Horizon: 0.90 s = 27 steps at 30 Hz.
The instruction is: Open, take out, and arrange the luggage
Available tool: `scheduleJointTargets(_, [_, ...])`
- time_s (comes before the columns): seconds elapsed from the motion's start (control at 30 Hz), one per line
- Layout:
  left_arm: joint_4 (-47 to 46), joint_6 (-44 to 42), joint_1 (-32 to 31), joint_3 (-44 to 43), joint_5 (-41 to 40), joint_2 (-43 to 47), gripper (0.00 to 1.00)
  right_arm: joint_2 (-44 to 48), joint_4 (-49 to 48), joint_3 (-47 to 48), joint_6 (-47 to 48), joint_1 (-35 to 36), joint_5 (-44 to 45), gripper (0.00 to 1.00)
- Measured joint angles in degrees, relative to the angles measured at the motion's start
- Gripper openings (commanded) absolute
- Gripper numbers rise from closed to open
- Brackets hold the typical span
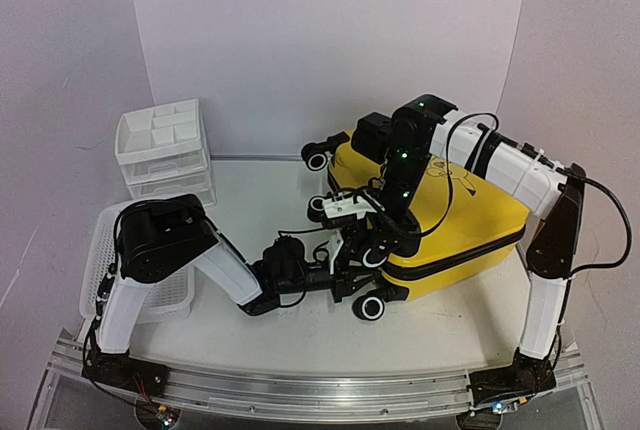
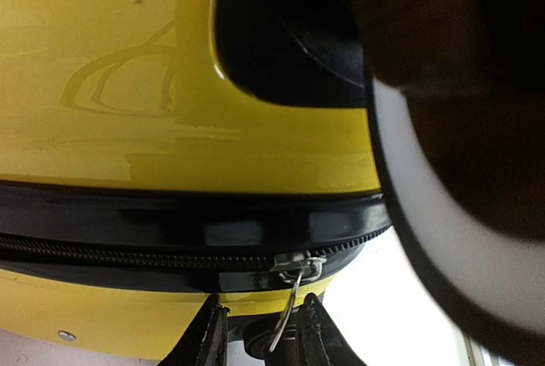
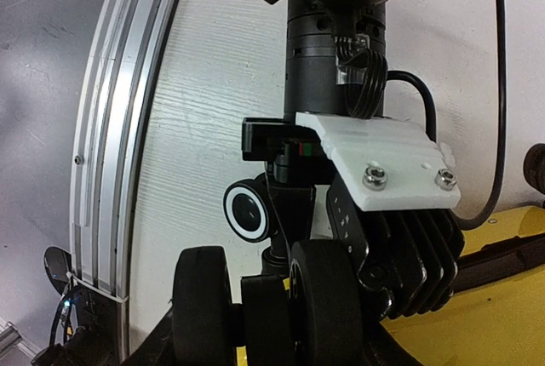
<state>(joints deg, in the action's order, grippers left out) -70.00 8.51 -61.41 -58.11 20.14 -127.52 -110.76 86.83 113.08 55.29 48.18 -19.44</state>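
Observation:
The yellow luggage [image 1: 450,215] lies flat at centre right, its black zipper band facing me. My left gripper [image 1: 352,268] is at its near left corner. In the left wrist view the metal zipper pull [image 2: 288,315] hangs from the slider [image 2: 298,264] between my left gripper's [image 2: 262,332] jaws. It rests against the right finger [image 2: 317,332], and a gap separates it from the left one. My right gripper [image 1: 375,250] reaches over the shell. In its wrist view the right gripper [image 3: 268,353] holds a black twin caster wheel [image 3: 328,298] of the luggage [image 3: 477,323].
A white drawer unit [image 1: 165,150] stands at back left, with a white mesh basket [image 1: 110,250] in front of it beside the left arm. Further luggage wheels show at the near corner [image 1: 372,307] and far corner [image 1: 317,158]. An aluminium rail [image 1: 300,390] runs along the near edge.

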Motion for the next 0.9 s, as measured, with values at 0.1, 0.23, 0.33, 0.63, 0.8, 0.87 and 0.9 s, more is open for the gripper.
scheduleJointTargets(0.1, [-0.6,0.4,-0.4,0.1,-0.9,0.0,0.25,0.2,0.2,0.0,0.2,0.0,0.0,0.0])
scheduleJointTargets(0.23, [-1.0,0.7,-0.6,0.1,-1.0,0.0,0.21,0.5,0.2,-0.4,0.3,-0.1,0.0,0.0])
scheduleJointTargets(0.33, [-1.0,1.0,-0.9,0.1,-1.6,0.0,0.16,0.6,0.2,-0.6,0.4,-0.1,0.0,0.0])
scheduleJointTargets(0.63, [-1.2,1.4,-1.8,0.3,-4.6,0.1,0.0,1.3,0.1,-1.4,0.5,-0.1,-0.1,0.0])
scheduleJointTargets(0.8, [-2.1,-0.3,-2.4,3.5,-9.3,2.0,0.0,3.5,-2.4,-4.7,0.6,0.0,-0.5,0.0])
scheduleJointTargets(0.87, [-2.2,-1.7,-2.7,5.2,-11.3,3.2,0.0,5.2,-4.3,-7.0,0.6,0.2,-0.7,0.0])
scheduleJointTargets(0.9, [-2.4,-2.4,-2.9,5.9,-12.1,3.7,0.0,6.3,-5.4,-8.4,0.6,0.3,-0.8,0.0])
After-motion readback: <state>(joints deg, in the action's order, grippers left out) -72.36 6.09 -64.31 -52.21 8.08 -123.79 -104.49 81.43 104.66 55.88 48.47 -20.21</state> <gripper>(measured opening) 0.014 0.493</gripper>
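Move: Between the left fingertips already hangs the zipper pull; its slider sits about 2 cm to the hand's right, 1 cm back and 1 cm higher, near the suitcase corner. The gripped upper caster is roughly 3 cm back, 1 cm left and 7 cm above the left hand; the lower caster is some 3 cm back, straight below by 7 cm. From the right hand the slider lies about 2 cm ahead, 3 cm right and 7 cm down. Closing from about a quarter open to shut, the left fingers pinch the zipper pull while the hand stays nearly still, then draw it left, away from the suitcase side, by about 2 cm, turning some 10 degrees counter-clockwise. The right hand keeps its hold on the upper caster, easing back about 1 cm. ##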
